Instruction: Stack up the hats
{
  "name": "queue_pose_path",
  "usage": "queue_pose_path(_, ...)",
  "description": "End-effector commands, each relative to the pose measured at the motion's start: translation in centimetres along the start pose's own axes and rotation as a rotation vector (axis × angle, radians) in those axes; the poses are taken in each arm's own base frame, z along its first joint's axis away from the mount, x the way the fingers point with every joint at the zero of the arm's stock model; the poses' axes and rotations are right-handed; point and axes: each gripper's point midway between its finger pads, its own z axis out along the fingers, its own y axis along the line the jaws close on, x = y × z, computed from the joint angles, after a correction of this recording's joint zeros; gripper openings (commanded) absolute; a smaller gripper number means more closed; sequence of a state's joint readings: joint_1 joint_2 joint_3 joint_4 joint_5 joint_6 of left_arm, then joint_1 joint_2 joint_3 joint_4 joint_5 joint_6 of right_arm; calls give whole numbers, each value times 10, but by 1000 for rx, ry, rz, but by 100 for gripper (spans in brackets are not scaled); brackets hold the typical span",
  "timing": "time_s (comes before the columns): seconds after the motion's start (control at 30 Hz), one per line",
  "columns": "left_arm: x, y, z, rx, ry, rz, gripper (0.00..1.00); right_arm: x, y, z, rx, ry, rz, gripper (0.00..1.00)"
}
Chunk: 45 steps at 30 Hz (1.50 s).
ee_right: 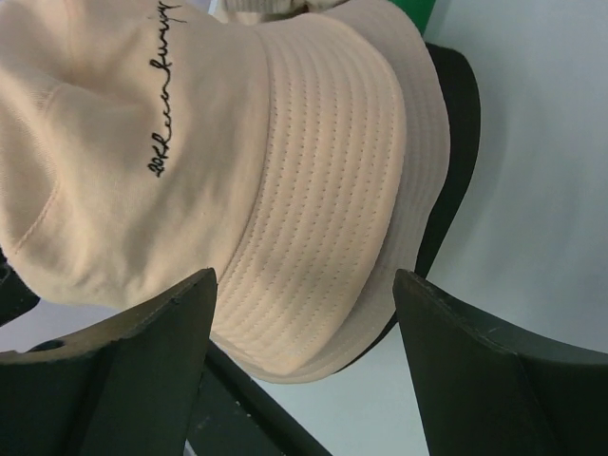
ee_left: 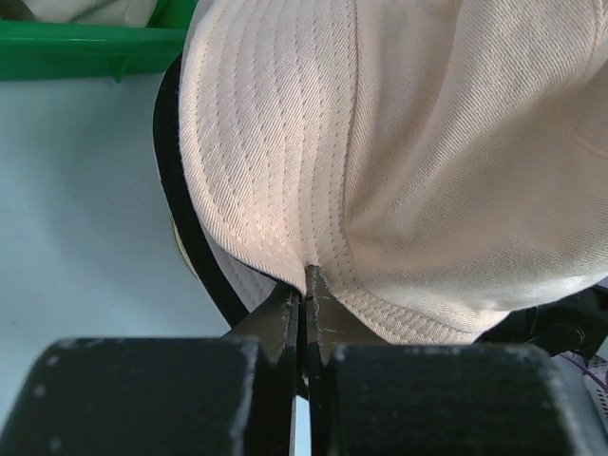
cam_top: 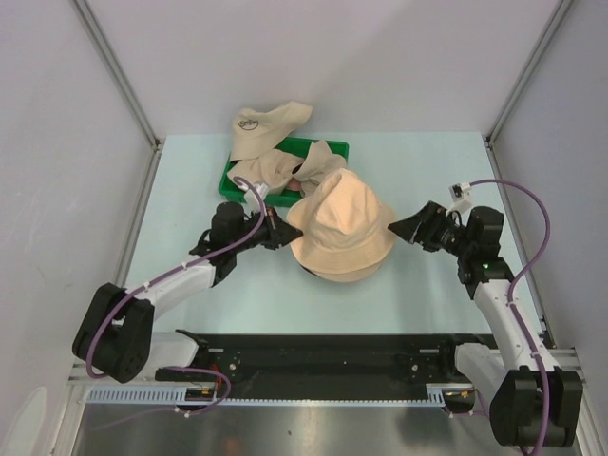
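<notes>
A peach-beige hat (cam_top: 340,226) with black script on its crown lies on top of a pile in the middle of the table. A black-lined brim (ee_right: 458,133) shows under it. My left gripper (cam_top: 276,234) is shut on the left brim of this top hat (ee_left: 380,142), its tips (ee_left: 306,277) pinching the stitched edge. My right gripper (cam_top: 404,231) stands open just right of the pile. In the right wrist view the hat's brim (ee_right: 323,218) lies ahead of the spread fingers (ee_right: 190,313), untouched. More hats (cam_top: 285,171) lie crumpled in the green tray, and one (cam_top: 266,123) hangs over its far edge.
The green plastic tray (cam_top: 228,180) sits behind and left of the pile, and its rim (ee_left: 85,47) is close to my left gripper. White walls with metal posts close the table at the left, right and back.
</notes>
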State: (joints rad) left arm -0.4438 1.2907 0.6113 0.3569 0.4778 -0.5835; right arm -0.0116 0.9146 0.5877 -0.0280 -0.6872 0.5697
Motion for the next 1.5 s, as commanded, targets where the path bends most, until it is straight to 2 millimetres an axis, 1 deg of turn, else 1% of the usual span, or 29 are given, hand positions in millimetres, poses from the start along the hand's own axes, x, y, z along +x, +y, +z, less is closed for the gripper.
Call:
queue_pose_path(0.0,22,14,-4,-18,43,-5,0,-1,15,5,-131,15,-3,80)
queue_pose_path(0.1,23,13,-6,-13,33,-13,0,6,7,9,-133,27,5,80)
queue_pose_path(0.13,25,13,-7,-12,36,-17,0,7,7,9,-140,31,8,80)
queue_pose_path(0.17,24,12,-7,-9,28,-19,0,6,12,9,-172,29,-4,80)
queue_pose_path(0.27,22,9,-9,2,9,-27,0,10,12,12,-204,49,11,80)
queue_pose_path(0.3,22,8,-9,6,6,-32,0,14,8,15,-201,63,26,80)
queue_pose_path(0.4,22,6,-11,20,-8,-47,0,20,6,18,-234,92,33,76)
queue_pose_path(0.43,24,6,-12,23,-7,-50,0,26,4,20,-245,123,61,71)
queue_pose_path(0.5,24,4,-12,33,-16,-61,0,28,4,22,-267,138,73,61)
queue_pose_path(0.53,26,5,-13,33,-15,-67,0,31,5,22,-284,156,89,46)
queue_pose_path(0.6,28,6,-15,28,-20,-77,0,32,8,21,-300,170,87,31)
queue_pose_path(0.63,30,7,-15,24,-18,-82,0,34,9,19,-307,184,82,18)
queue_pose_path(0.67,30,7,-16,22,-21,-83,0,36,7,18,-293,201,70,11)
queue_pose_path(0.73,33,11,-17,3,-20,-94,0,39,2,18,-252,224,40,4)
queue_pose_path(0.77,37,16,-17,-16,-7,-106,0,49,-6,15,-211,275,12,3)
queue_pose_path(0.8,38,18,-17,-28,-5,-110,0,56,-12,13,-177,308,23,1)
queue_pose_path(0.83,41,21,-17,-37,0,-115,0,67,-25,11,-98,339,53,0)
queue_pose_path(0.9,48,28,-18,-66,7,-135,0,77,-42,13,-15,362,61,0)
queue_pose_path(0.93,50,29,-18,-69,12,-138,0,83,-49,11,22,385,89,0)
queue_pose_path(0.97,52,31,-19,-75,14,-142,0,97,-53,14,50,440,106,0)
queue_pose_path(1.0,56,34,-19,-88,22,-150,0,97,-63,17,118,445,93,0)
queue_pose_path(1.03,60,38,-20,-107,30,-158,0,111,-64,15,152,505,98,0)
queue_pose_path(1.1,68,45,-21,-132,50,-174,0,118,-78,18,242,544,89,0)
queue_pose_path(1.2,79,54,-21,-162,76,-193,0,128,-86,22,289,568,129,0)
queue_pose_path(1.3,82,62,-16,-189,84,-203,0,129,-98,25,349,548,150,0)
queue_pose_path(1.33,87,70,-15,-219,102,-216,0,127,-100,26,361,542,153,0)
queue_pose_path(1.37,87,73,-14,-235,105,-219,0,127,-102,26,378,539,158,0)
queue_pose_path(1.43,82,72,-10,-227,106,-221,1,123,-104,24,406,526,151,0)
queue_pose_path(1.47,78,67,-10,-207,103,-222,6,120,-103,24,409,516,146,0)
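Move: The left gripper already pinches the top hat's left brim. The stacked hats lie about 9 cm to its right, 1 cm ahead and 4 cm lower, with the green tray some 17 cm ahead, 2 cm left and 12 cm lower. The open right gripper has the top hat's right brim about 3 cm to its left, 1 cm back and 4 cm below; the stacked hats' middle is about 12 cm left, 2 cm ahead and 9 cm below it. Ease the right gripper down and left onto the top hat's right brim, shut the fingers to pinch it, then draw that edge down beside the stack, about 10 cm lower in all and 4 cm left, tipping the fingers some 20 degrees downward. Keep the left pinch on the other brim edge, easing it slightly back, then down nearly 4 cm. ##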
